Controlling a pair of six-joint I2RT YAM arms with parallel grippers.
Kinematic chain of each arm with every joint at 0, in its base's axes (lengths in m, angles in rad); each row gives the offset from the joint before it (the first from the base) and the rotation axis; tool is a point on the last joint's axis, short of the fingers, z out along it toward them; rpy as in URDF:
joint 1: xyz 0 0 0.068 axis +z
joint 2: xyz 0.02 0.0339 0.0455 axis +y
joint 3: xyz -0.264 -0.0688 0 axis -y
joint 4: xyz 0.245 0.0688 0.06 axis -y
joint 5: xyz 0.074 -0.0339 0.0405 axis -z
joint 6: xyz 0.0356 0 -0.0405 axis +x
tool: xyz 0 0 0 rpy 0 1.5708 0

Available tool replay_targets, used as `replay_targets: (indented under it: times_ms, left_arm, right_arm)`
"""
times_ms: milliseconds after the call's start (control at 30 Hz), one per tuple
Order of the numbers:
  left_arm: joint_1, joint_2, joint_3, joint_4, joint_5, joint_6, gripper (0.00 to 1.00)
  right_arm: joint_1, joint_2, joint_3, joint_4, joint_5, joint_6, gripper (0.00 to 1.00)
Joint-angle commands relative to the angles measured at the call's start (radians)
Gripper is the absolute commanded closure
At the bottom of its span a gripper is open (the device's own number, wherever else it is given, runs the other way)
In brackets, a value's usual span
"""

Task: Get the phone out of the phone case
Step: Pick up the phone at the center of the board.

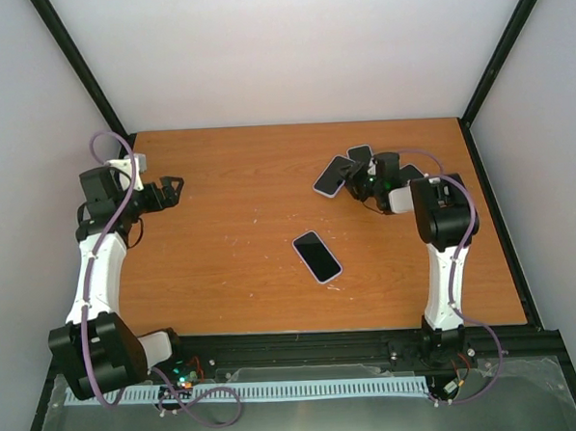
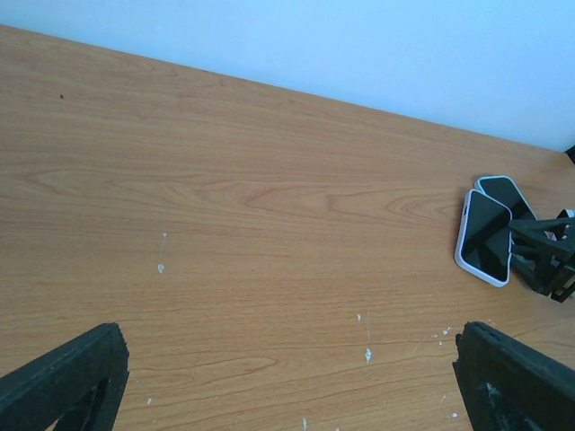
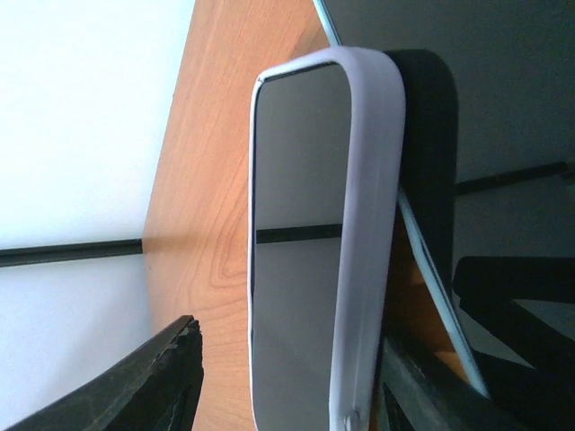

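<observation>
A phone (image 3: pixel 296 251) in a pale lilac phone case (image 3: pixel 368 206) lies nearly flat, screen up, between my right gripper's jaws. My right gripper (image 3: pixel 292 337) is open around it. The left finger (image 3: pixel 153 377) is a gap away from the screen, and the right finger (image 3: pixel 422 386) sits close to the case's side. From above this phone (image 1: pixel 331 176) lies at the back right beside my right gripper (image 1: pixel 356 183). My left gripper (image 1: pixel 174 188) hangs open and empty over the back left of the table, as its wrist view (image 2: pixel 289 332) confirms.
Another cased phone (image 1: pixel 316 256) lies flat mid-table. Two more phones (image 1: pixel 360 154) (image 1: pixel 410 173) lie around the right gripper. A dark phone (image 3: pixel 431 117) lies beside the lilac case. The enclosure walls and black frame posts (image 1: pixel 497 60) border the wooden table (image 1: pixel 229 199).
</observation>
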Motion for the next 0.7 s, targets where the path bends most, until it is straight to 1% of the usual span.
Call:
replay_targets:
  times_ms: [0, 133, 267, 400, 500, 667]
  left_arm:
    - [-0.004, 0.014, 0.016, 0.022, 0.015, -0.008, 0.0]
    - [-0.005, 0.025, 0.02, 0.023, 0.017, -0.008, 0.0]
    - [-0.005, 0.027, 0.024, 0.019, 0.011, -0.008, 0.0]
    - [-0.005, 0.024, 0.024, 0.017, 0.008, -0.001, 0.0]
    - [-0.005, 0.023, 0.025, 0.016, 0.009, 0.007, 0.0]
    - [-0.005, 0.011, 0.035, 0.006, 0.024, 0.032, 0.0]
  right_arm:
    - [0.002, 0.064, 0.034, 0.03, 0.043, 0.017, 0.48]
    - [0.013, 0.083, 0.057, 0.044, 0.033, 0.002, 0.53]
    - [0.013, 0.074, 0.054, 0.056, 0.027, -0.02, 0.63]
    - [0.013, 0.03, 0.047, 0.064, -0.003, -0.043, 0.72]
    - [0.013, -0.022, 0.045, 0.062, -0.029, -0.074, 0.75]
    - [0.013, -0.106, 0.036, 0.061, -0.085, -0.12, 0.84]
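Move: Right between the right hand's half-open fingers lies the near, right-hand long edge of the phone it goes for; that phone's middle is about 3 cm to the left and 1 cm ahead, at nearly fingertip height. A second phone sits some 6 cm to the right and 2 cm farther out, just lower; a third lies roughly 17 cm to the right, level with the hand. From the left hand the aimed-at phone is about 16 cm ahead, 41 cm right and 20 cm below. Easing about 1 cm forward onto the phone's edge, the right hand closes its fingers from half open to nearly shut and pinches the phone across its thickness, one finger on the screen and the other beneath. It then rises, a little over 1 cm above where it began, the fingertips tipping up some 5 degrees. ##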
